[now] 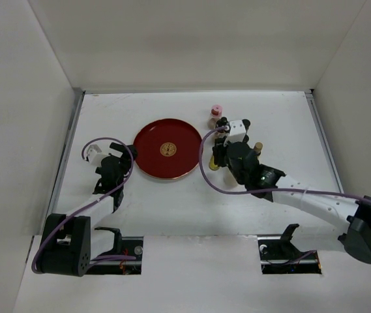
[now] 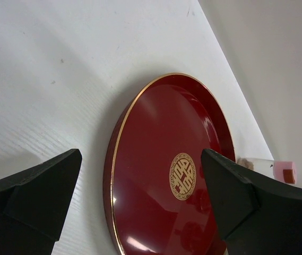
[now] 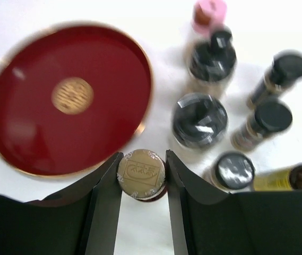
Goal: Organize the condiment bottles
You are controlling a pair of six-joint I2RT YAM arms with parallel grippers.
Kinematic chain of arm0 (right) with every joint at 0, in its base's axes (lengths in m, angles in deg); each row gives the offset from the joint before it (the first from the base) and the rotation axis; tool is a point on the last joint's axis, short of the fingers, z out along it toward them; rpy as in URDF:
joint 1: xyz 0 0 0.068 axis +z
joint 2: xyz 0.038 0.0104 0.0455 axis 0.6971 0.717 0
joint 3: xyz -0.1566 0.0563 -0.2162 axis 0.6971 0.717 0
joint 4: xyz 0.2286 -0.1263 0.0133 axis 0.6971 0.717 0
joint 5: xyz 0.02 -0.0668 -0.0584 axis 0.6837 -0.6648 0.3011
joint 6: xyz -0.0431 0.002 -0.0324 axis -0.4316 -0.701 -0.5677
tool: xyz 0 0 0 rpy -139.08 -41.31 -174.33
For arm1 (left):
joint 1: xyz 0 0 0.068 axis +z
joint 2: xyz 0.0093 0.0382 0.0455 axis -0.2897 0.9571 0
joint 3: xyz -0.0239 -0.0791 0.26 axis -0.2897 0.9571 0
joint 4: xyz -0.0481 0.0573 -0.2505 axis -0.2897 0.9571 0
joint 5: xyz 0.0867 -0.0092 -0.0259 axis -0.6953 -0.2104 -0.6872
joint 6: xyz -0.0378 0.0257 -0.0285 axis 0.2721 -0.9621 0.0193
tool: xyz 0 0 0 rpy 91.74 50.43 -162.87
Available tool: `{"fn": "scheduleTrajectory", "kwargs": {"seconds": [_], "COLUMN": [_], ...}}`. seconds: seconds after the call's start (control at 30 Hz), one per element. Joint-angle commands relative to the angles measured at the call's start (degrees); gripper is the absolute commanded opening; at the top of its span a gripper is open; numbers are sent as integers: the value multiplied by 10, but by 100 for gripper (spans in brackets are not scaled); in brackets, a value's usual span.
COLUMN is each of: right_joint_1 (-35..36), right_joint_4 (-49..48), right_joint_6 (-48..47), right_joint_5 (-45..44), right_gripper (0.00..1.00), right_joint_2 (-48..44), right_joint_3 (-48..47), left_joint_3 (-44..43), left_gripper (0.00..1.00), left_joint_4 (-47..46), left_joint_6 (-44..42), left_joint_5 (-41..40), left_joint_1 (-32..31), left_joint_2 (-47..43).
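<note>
My right gripper (image 3: 141, 170) is shut on a small bottle with a gold cap (image 3: 141, 172), held just off the round red tray's near right rim (image 3: 140, 127). Beyond it stand several bottles: a pink-capped one (image 3: 209, 13), black-capped ones (image 3: 210, 56) (image 3: 199, 119) (image 3: 286, 69) (image 3: 265, 119) (image 3: 234, 170) and a yellow one at the right (image 3: 278, 178). From above, the right gripper (image 1: 216, 155) covers most of the cluster; the pink-capped bottle (image 1: 216, 111) shows behind it. My left gripper (image 2: 140, 183) is open and empty, low at the tray's left side (image 1: 110, 166).
The red tray (image 1: 147, 153) with a gold emblem lies empty at the table's middle left. White walls enclose the table on three sides. A purple cable loops over each arm.
</note>
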Motion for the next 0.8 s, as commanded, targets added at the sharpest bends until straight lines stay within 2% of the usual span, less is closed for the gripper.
{"fn": "scheduleTrajectory", "kwargs": {"seconds": [0.0, 0.1, 0.33, 0.5, 0.77], "right_joint_1": [15, 19, 41, 47, 65], "right_joint_4": [-69, -90, -156, -148, -105], "right_joint_6": [-13, -6, -16, -28, -46], "right_joint_5": [3, 46, 99, 123, 133], "right_gripper": [27, 26, 24, 24, 26], "right_joint_2": [-8, 60, 290, 428, 573], "right_joint_3": [-87, -148, -335, -478, -634], "left_joint_3": [8, 18, 47, 50, 49], "left_gripper": [100, 100, 100, 100, 100], "left_joint_4": [-37, -37, -38, -38, -47], "left_joint_6": [8, 21, 58, 69, 70], "left_joint_5": [2, -2, 12, 14, 17], "left_joint_1": [7, 18, 76, 81, 80], "left_joint_2": [0, -7, -21, -14, -8]}}
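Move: The right gripper already holds the yellow bottle by its cap. The red tray it goes to has its middle some 19 cm to the left, 10 cm ahead and about 15 cm below. Near the start of the way, the wide black-capped bottle stands about 6 cm ahead and 3 cm right, and the pink-capped bottle roughly 20 cm ahead and 2 cm left. From the empty left gripper, the tray's middle is about 17 cm right, 3 cm ahead and 4 cm below. Swing the right gripper about 27 cm left and some 11 cm forward, keeping its hold on the yellow bottle: rise about 8 cm first, then sink some 10 cm over the left part of the red tray, turning about 20 degrees counter-clockwise. Meanwhile draw the open left gripper about 4 cm left and slightly down, away from the tray. ##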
